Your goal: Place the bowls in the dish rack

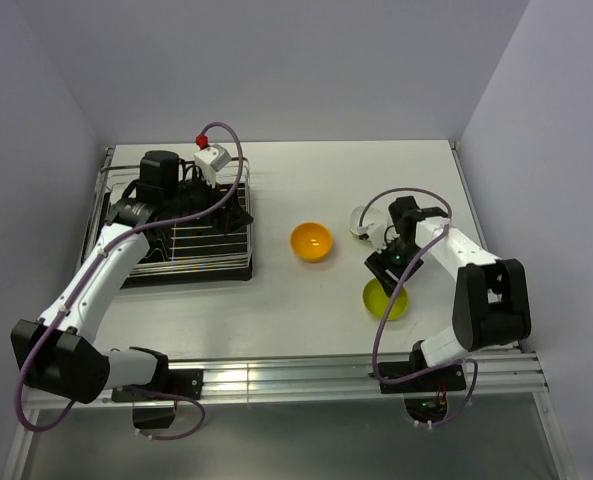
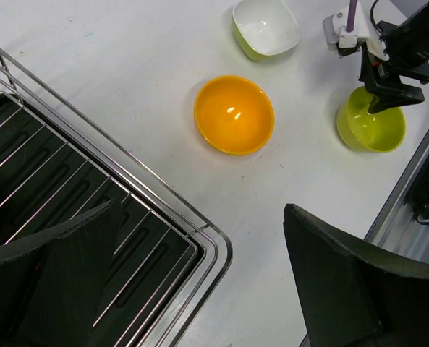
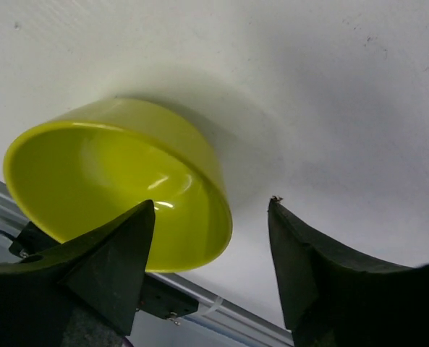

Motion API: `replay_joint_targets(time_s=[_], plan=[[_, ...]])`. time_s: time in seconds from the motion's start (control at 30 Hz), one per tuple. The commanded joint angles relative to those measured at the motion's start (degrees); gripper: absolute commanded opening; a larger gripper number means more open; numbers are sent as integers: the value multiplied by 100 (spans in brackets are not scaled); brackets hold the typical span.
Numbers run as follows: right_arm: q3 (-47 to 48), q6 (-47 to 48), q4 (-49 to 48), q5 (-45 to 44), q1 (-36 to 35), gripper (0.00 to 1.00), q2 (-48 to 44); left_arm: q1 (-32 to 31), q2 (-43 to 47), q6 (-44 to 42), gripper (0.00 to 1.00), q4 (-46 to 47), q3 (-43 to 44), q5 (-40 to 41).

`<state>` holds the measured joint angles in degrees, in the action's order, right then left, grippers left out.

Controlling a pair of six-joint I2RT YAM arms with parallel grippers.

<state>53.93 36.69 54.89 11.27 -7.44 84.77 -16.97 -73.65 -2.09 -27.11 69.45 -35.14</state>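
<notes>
The chrome wire dish rack over its black tray stands at the left, and its corner shows in the left wrist view. My left gripper hovers open and empty over the rack's right corner. An orange bowl sits upright mid-table. A white bowl sits further right. A lime bowl sits near the front edge. My right gripper is open, one finger over the bowl's inside, the other outside its rim. Other bowls are hidden.
An aluminium rail runs along the table's near edge, just in front of the lime bowl. A white box with a red knob sits on my left gripper. Walls close in the table on the left, back and right.
</notes>
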Motion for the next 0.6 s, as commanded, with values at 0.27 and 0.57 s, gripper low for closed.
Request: replay_joint_targets(time_s=[0.27,0.57], plan=[[-199,76,-673,156,41,56,241,18,176,419,100,286,-116,236],[-41,23,-647,481,32,29,215,255,-168,612,99,-233,218,-485]])
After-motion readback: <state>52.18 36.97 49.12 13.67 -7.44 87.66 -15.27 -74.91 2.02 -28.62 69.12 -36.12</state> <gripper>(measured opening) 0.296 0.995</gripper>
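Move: The green bowl's middle lies about 5 cm to the right hand's left, 3 cm back and 4 cm below; its forward-right rim is already between the open fingers. The white bowl stands some 9 cm left and 15 cm ahead of that hand, the orange bowl roughly 22 cm left and 10 cm ahead, both about as low. From the left hand, the green bowl is about 35 cm right, 13 cm back and 24 cm down. The right fingers close around the green bowl's forward-right rim, one finger inside the bowl and the other outside, going from wide apart to nearly shut on the wall. Meanwhile the hand sinks about 2 cm along the rim and eases about 1 cm forward and slightly left, still pointing down with hardly any turn. ##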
